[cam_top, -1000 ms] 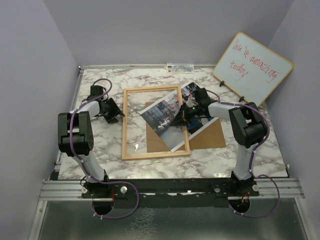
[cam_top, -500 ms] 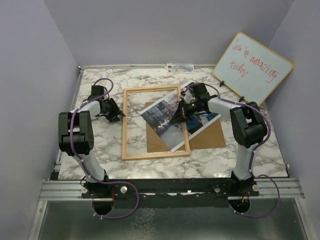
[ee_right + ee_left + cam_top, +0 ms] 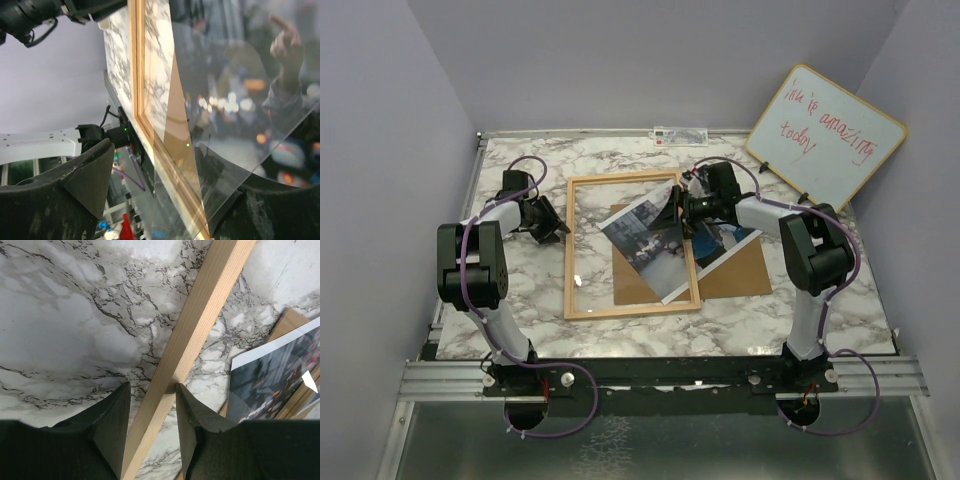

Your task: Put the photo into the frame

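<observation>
The frame (image 3: 625, 245), thin light wood, lies flat on the marble table. Tilted across its right rail is the photo (image 3: 655, 240), part inside the frame and part on the brown backing board (image 3: 735, 272). My right gripper (image 3: 678, 212) stands open at the photo's upper edge. In the right wrist view a clear sheet (image 3: 240, 90) reaches between the spread fingers of my right gripper (image 3: 157, 150) and touches the right one. My left gripper (image 3: 150, 390) straddles the frame's left rail (image 3: 200, 320), the right finger against it and the left one clear of it. That view also shows the photo's corner (image 3: 270, 385).
A wood-edged whiteboard (image 3: 825, 135) with red writing leans at the back right. A small label strip (image 3: 680, 135) sits at the table's back edge. Purple walls enclose the marble table (image 3: 520, 300). The backing board's corner (image 3: 287, 320) lies just beyond the frame's rail.
My right gripper has gone from shut on the photo to open and shifted slightly toward the back. The photo stays across the right rail. The left jaws have narrowed around the left rail.
</observation>
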You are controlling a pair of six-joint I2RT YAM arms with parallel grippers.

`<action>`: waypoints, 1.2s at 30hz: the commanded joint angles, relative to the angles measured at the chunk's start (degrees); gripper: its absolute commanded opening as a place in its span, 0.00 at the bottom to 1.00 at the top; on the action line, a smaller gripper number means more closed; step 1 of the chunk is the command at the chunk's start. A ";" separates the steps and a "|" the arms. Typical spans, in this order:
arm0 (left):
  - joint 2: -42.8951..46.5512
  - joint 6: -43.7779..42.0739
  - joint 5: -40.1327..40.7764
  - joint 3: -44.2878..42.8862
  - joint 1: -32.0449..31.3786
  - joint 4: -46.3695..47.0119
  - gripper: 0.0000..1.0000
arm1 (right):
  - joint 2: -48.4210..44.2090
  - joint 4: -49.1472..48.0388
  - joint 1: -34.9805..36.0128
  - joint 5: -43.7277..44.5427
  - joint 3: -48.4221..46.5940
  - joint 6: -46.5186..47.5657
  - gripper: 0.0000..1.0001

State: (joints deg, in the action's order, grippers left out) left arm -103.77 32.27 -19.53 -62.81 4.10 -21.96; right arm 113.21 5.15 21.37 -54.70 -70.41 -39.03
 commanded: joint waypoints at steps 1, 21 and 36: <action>-3.17 -1.77 3.01 0.32 -0.47 -1.05 0.41 | 1.41 -12.93 -0.25 3.18 0.91 -3.36 0.70; -1.29 -1.42 4.70 -0.10 -0.48 -1.07 0.28 | -1.64 -34.88 -1.24 -0.45 11.25 -19.33 0.01; -1.97 -1.42 4.56 0.13 -0.49 -0.98 0.15 | 0.06 -53.00 -0.61 -5.48 12.92 -33.17 0.01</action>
State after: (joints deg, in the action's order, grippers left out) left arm -104.03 32.36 -20.45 -63.72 3.60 -21.52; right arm 113.58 -39.35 20.29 -56.93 -58.19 -69.67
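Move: A clear sheet over the photo has its loose edge about 2 cm ahead of the right hand, between the open fingers, at hand height. The photo's middle is about 5 cm back, 3 cm right and 8 below that hand; the frame's right bar centres 7 back, 5 right and 7 below. The left hand's fingers hang about 2 cm over the frame's left bar, whose middle lies 3 cm back and 1 right; the sheet's edge is some 25 cm to that hand's right, 6 ahead and 6 higher. The clear sheet's edge is taken by the right fingers, which close fully as the hand eases about 3 cm forward and then dips; keeping the pinch, the hand rises about 5 cm off the photo, rolling so its fingertips, pointing left, tip upward. The left hand nearly stays in place over the frame's left bar, its half-open fingers narrowing almost shut. ##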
